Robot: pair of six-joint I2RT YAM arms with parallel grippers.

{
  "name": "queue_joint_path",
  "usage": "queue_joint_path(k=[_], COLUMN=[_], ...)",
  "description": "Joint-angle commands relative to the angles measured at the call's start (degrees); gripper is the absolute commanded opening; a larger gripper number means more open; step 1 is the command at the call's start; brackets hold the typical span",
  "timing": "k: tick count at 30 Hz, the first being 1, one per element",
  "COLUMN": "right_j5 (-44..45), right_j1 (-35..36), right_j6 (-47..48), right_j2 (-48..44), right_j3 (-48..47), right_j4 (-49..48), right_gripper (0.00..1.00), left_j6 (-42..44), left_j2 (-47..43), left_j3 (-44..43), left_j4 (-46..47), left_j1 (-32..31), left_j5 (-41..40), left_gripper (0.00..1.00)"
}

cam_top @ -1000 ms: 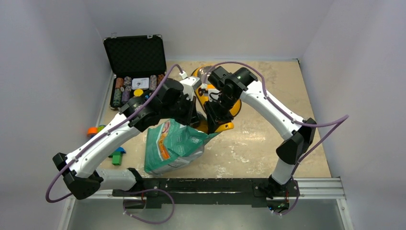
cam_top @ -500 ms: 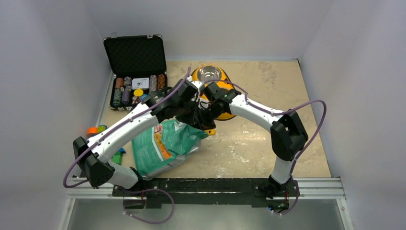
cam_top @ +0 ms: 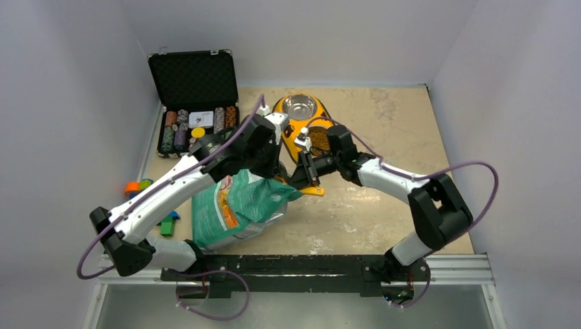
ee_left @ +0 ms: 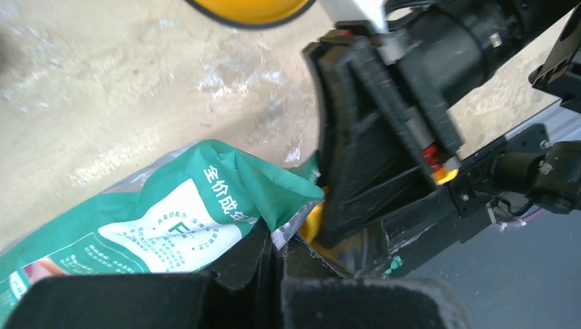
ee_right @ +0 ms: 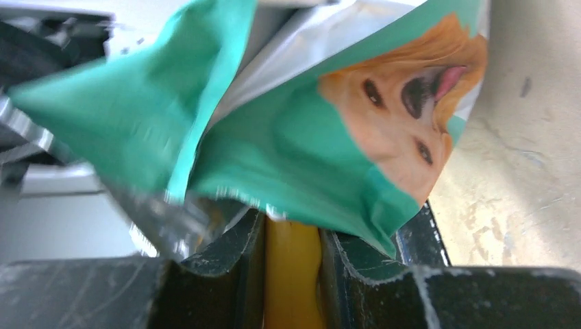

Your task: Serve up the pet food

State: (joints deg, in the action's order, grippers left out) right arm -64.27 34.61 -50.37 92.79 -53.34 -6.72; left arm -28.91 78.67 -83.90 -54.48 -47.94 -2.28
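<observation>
The teal-green pouch [cam_top: 236, 209] with a golden dog's face [ee_right: 401, 113] leans on the table, its torn top edge raised. My left gripper [cam_top: 269, 166] [ee_left: 279, 255] is shut on that edge. My right gripper [cam_top: 306, 173] [ee_right: 291, 240] is shut on the yellow handle of a scoop [cam_top: 312, 190] [ee_left: 312, 223], right at the pouch's mouth. The scoop's head is hidden behind the pouch. Behind stands a yellow feeder [cam_top: 296, 137] with an empty steel bowl [cam_top: 299, 106]. A grainy brown patch that looks like pet food [cam_top: 320, 131] shows in its near bowl.
An open black case [cam_top: 194, 79] of poker chips stands at the back left. Small coloured blocks [cam_top: 137, 185] [cam_top: 167, 224] lie left of the pouch. White walls close in three sides, and a black rail [cam_top: 322, 264] runs along the near edge.
My right arm has dipped a little and swung off the feeder, keeping the scoop at the pouch's mouth. The left arm shifted the pouch slightly left. The steel bowl is uncovered now.
</observation>
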Motion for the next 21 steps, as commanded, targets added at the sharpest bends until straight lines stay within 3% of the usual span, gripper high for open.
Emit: queue_joint_path(k=[1,4,9,11,16,21], right_j5=[-7.8,-8.6,-7.1,-7.2,-7.2,-9.3], right_j1=[-3.9,-6.5,-8.2,-9.0,-11.7,-11.9], right_j6=[2.6,3.8,-6.9,-5.5,5.9,-1.2], right_j2=[-8.5,-12.9,-14.2,-15.3,-20.2,-21.6], right_j3=[2.2,5.1,7.5,5.6,-1.3,0.8], right_j4=[-6.3,-3.5,-12.6,-8.0,16.0,10.7], right_gripper=[0.0,0.0,0.0,0.0,0.0,0.0], left_j6=[1.0,2.4,3.3,4.0,6.0,7.4], left_j2=[-10.3,-13.0,-16.0,-16.8,-18.1,-18.4], left_j3=[-4.8,-3.4,-0.5,0.2,0.4,0.7], left_j4=[15.3,14.9,14.0,13.7,12.3,11.7], left_j1=[-1.5,-1.5,-1.5,-1.5,-1.5,-1.4], left_j5=[-0.1,-3.5,-4.7,-4.5,-3.6,-4.8], left_gripper=[0.0,0.0,0.0,0.0,0.0,0.0])
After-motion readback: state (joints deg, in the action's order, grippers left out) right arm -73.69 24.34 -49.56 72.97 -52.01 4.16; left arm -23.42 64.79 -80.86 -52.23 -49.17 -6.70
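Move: The right hand grips the scoop's handle, with the scoop head inside the bag mouth some 9 cm to its left. The empty far bowl lies about 37 cm ahead, 1 cm right and 15 cm below. The filled near bowl is some 25 cm ahead and 7 cm right, equally low. From the left hand, pinching the bag's rim, the scoop head is about 8 cm below, 5 cm back and 2 cm left. Keeping its grip on the handle, the right hand lifts the scoop up and to the right out of the bag mouth, about 9 cm up and 7 cm right, drawing back slightly and easing midway before rising on. The left hand still pinches the rim and raises it some 6 cm, also drifting left, while its fingers tip about 15 degrees outward from pointing down. ##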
